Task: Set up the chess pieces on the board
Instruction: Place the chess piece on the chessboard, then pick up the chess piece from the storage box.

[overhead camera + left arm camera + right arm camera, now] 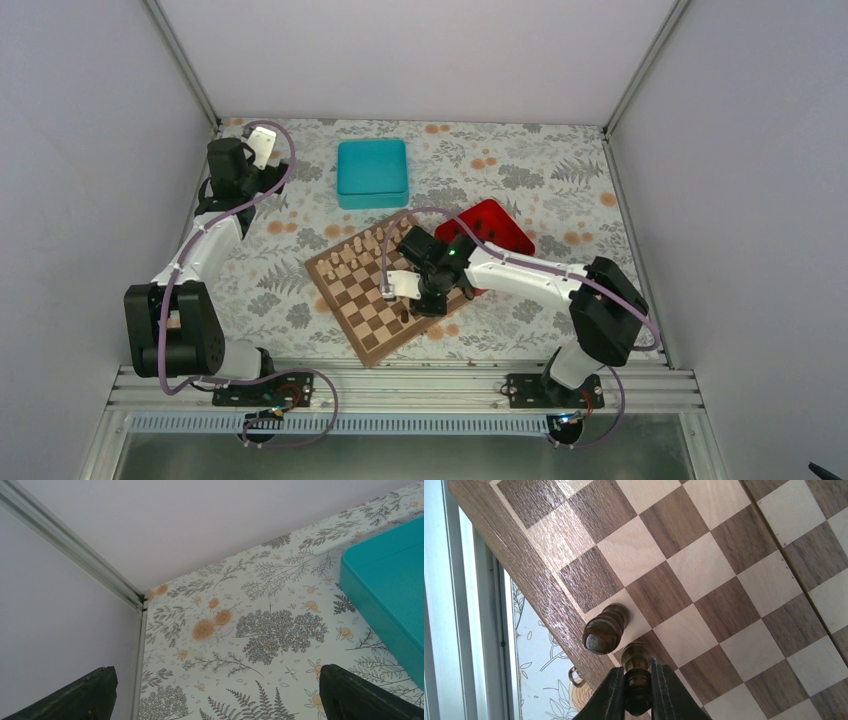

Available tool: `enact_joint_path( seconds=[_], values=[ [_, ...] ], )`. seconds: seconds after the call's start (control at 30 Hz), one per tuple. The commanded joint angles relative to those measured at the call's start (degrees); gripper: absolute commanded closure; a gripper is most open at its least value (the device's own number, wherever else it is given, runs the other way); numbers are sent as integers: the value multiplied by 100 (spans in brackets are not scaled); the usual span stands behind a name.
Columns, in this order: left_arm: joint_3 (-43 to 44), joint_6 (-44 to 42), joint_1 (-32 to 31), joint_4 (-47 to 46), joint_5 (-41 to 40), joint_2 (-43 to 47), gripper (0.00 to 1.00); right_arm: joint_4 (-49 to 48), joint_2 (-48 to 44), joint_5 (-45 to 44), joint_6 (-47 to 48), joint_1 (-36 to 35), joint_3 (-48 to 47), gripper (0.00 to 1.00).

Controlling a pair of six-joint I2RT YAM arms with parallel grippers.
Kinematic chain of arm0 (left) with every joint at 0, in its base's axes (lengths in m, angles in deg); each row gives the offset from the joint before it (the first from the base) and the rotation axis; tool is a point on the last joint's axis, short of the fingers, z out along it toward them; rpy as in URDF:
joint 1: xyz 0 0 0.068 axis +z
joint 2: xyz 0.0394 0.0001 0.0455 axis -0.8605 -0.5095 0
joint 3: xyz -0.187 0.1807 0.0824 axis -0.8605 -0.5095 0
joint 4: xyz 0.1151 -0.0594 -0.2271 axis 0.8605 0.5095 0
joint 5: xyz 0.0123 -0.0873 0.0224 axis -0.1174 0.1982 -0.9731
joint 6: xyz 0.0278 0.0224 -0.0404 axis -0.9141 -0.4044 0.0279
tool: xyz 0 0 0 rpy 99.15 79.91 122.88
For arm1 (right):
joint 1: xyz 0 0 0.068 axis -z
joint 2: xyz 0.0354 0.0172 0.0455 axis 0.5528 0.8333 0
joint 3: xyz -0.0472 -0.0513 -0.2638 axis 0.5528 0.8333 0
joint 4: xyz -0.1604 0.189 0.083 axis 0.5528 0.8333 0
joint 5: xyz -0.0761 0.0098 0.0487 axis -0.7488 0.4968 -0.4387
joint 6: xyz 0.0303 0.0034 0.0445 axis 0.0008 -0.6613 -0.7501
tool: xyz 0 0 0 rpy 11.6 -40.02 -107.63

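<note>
The checkered wooden board [370, 320] lies at the table's middle, turned diagonally, with pale beige pieces [352, 258] along its far edge. My right gripper [405, 312] is over the board's near right edge, shut on a dark brown chess piece [636, 667] that stands on a dark square by the border. Another dark piece [605, 629] stands on the light square [636, 626] next to it, at the board's edge [544, 580]. My left gripper [215, 695] is open and empty, far off at the table's back left corner, with its fingers [80, 697] wide apart.
A teal square box [372, 172] sits behind the board and shows at the right of the left wrist view [390, 590]. A red square tray [497, 230] lies behind my right arm. Enclosure walls close in the table.
</note>
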Motion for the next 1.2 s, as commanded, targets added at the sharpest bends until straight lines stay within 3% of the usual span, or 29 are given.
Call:
enact_joint_path(
  seconds=[0.0, 0.37, 0.53, 0.6, 0.73, 0.8, 0.93, 1.17],
  values=[
    [4, 24, 25, -50, 65, 114, 0, -137, 109, -130, -62, -14, 84, 96],
    [-5, 24, 36, -51, 88, 115, 0, -135, 154, -210, -46, -5, 91, 96],
    [2, 24, 42, -57, 106, 97, 0, -158, 164, -248, -40, -13, 123, 90],
    [-4, 15, 43, -44, 112, 96, 0, -105, 141, -234, -40, -5, 115, 84],
    [-7, 24, 43, -58, 98, 104, 0, -49, -84, -366, -49, -1, 71, 55],
    [-13, 24, 48, -67, 83, 114, 0, 27, -288, -431, -76, 77, 8, 50],
    [-22, 32, 69, -72, 119, 149, 0, 214, -788, -407, 11, 552, -152, 45],
    [28, 68, 69, -18, 176, 184, 0, 221, -986, -654, 636, 2522, -392, 46]
  ],
)
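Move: The right hand holds a dark piece almost directly over its board square, about 4 cm below the hand. The dark piece already standing lies some 3 cm to the left and 1 cm back; the nearest white pawn is roughly 8 cm left and 12 cm ahead; the red box is about 13 cm ahead and 13 cm right. From the left hand the square lies some 31 cm right, 28 cm back and 19 cm below. Right hand lowers its piece about 1 cm, half-opens, then sweeps some 13 cm forward, up, right towards red box. ##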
